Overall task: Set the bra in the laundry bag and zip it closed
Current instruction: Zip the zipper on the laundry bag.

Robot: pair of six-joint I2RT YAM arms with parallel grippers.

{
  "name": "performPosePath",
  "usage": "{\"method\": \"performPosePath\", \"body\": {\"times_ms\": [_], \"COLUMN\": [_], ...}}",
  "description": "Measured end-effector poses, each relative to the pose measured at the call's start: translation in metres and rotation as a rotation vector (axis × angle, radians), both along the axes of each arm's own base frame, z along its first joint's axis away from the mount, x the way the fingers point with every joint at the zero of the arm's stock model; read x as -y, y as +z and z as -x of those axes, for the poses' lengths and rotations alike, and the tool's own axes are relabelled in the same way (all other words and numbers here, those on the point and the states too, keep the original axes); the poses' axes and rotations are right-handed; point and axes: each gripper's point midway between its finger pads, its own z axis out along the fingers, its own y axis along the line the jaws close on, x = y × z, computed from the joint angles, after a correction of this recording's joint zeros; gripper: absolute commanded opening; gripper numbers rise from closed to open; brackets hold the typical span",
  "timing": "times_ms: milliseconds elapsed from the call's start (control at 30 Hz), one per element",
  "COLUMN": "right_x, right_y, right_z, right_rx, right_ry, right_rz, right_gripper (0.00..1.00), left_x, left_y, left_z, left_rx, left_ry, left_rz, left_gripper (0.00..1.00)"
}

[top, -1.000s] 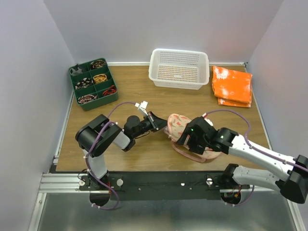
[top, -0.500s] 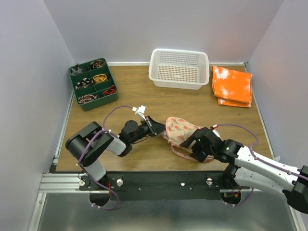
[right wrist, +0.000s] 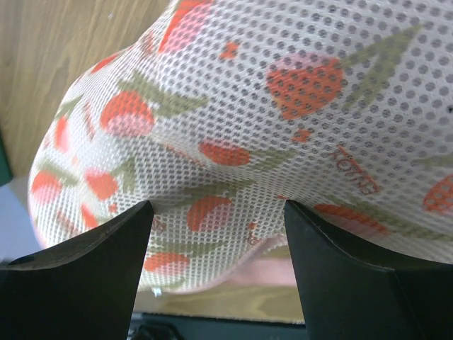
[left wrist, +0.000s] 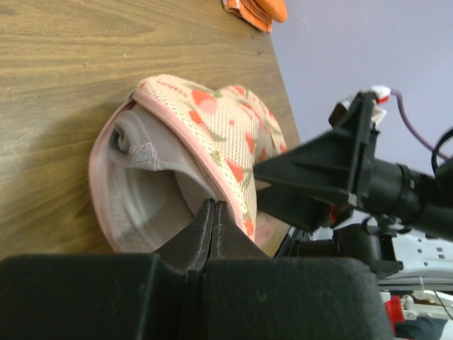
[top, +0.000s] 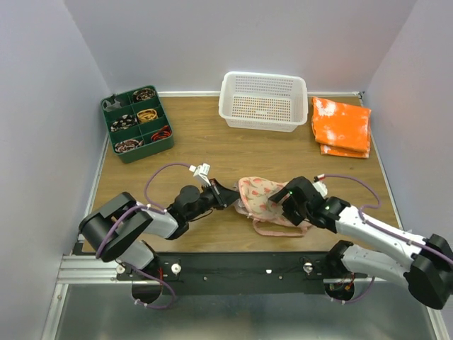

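Observation:
The laundry bag (top: 262,195), a pink pouch with fruit print, lies near the table's front middle, its lid partly raised on the left side. Through that gap in the left wrist view, the taupe bra (left wrist: 141,152) sits inside the laundry bag (left wrist: 212,120). My left gripper (top: 230,196) is shut, its tips (left wrist: 214,207) pinched at the pink zipper rim; the pull itself is hidden. My right gripper (top: 284,205) rests on the bag's right half. It stands open (right wrist: 218,207), its fingers spread over the mesh lid (right wrist: 283,106).
A white perforated basket (top: 263,100) stands at the back centre. A folded orange-and-white cloth (top: 342,126) lies at the back right. A green compartment tray (top: 136,124) with small items is at the back left. The bag sits close to the table's front edge.
The left gripper has drawn back to the left and nearer, and the bag has slid left with it. The right gripper has shifted with the bag, still spread over its lid.

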Motion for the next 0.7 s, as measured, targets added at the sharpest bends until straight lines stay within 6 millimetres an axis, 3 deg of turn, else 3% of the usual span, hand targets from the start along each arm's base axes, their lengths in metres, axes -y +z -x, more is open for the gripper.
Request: {"method": "performPosePath", "body": {"times_ms": [167,500,600,700], "right_x": [-0.002,-0.065,-0.071,-0.064], "right_y": [-0.006,0.046,0.058,0.069], "right_z": [-0.020,-0.092,-0.097,-0.086], "right_rx": [-0.011,0.155,0.191,0.190], "right_ry": [0.041,0.311,0.362,0.361], "right_rz": [0.067,0.132,0.141,0.130], "right_gripper": [0.83,0.86,0.86,0.86], "left_x": [-0.006,-0.008,-0.004,0.001], "left_y": [-0.004,-0.018,-0.024,-0.025], "left_z": [0.009,0.012,0.008,0.002], "left_rx": [-0.004,-0.023,-0.040,-0.044], "left_ry": [0.015,0.022,0.024,0.024], "left_rz": [-0.029,-0.099,-0.119,-0.125], "left_gripper": [0.00,0.00,0.00,0.00]}}
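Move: The laundry bag's far-left corner is some 9 cm ahead of the right hand, 11 cm to its left and slightly below; the bag's middle is almost under this hand, about 2 cm left. The white basket stands roughly 33 cm ahead and 6 cm left. From the left hand, whose shut fingers hold the zipper edge, that corner is about 5 cm ahead and 3 cm right; the bag's middle is 3 cm back and 12 cm right. Sweep the open right gripper off the mesh, forward and to the left towards the bag's far-left corner, about 10 cm across the bag, climbing some 7 cm after a slight dip and turning about 20 degrees counter-clockwise. Keep the left fingers shut on the zipper edge, easing them down 2.5 cm. ##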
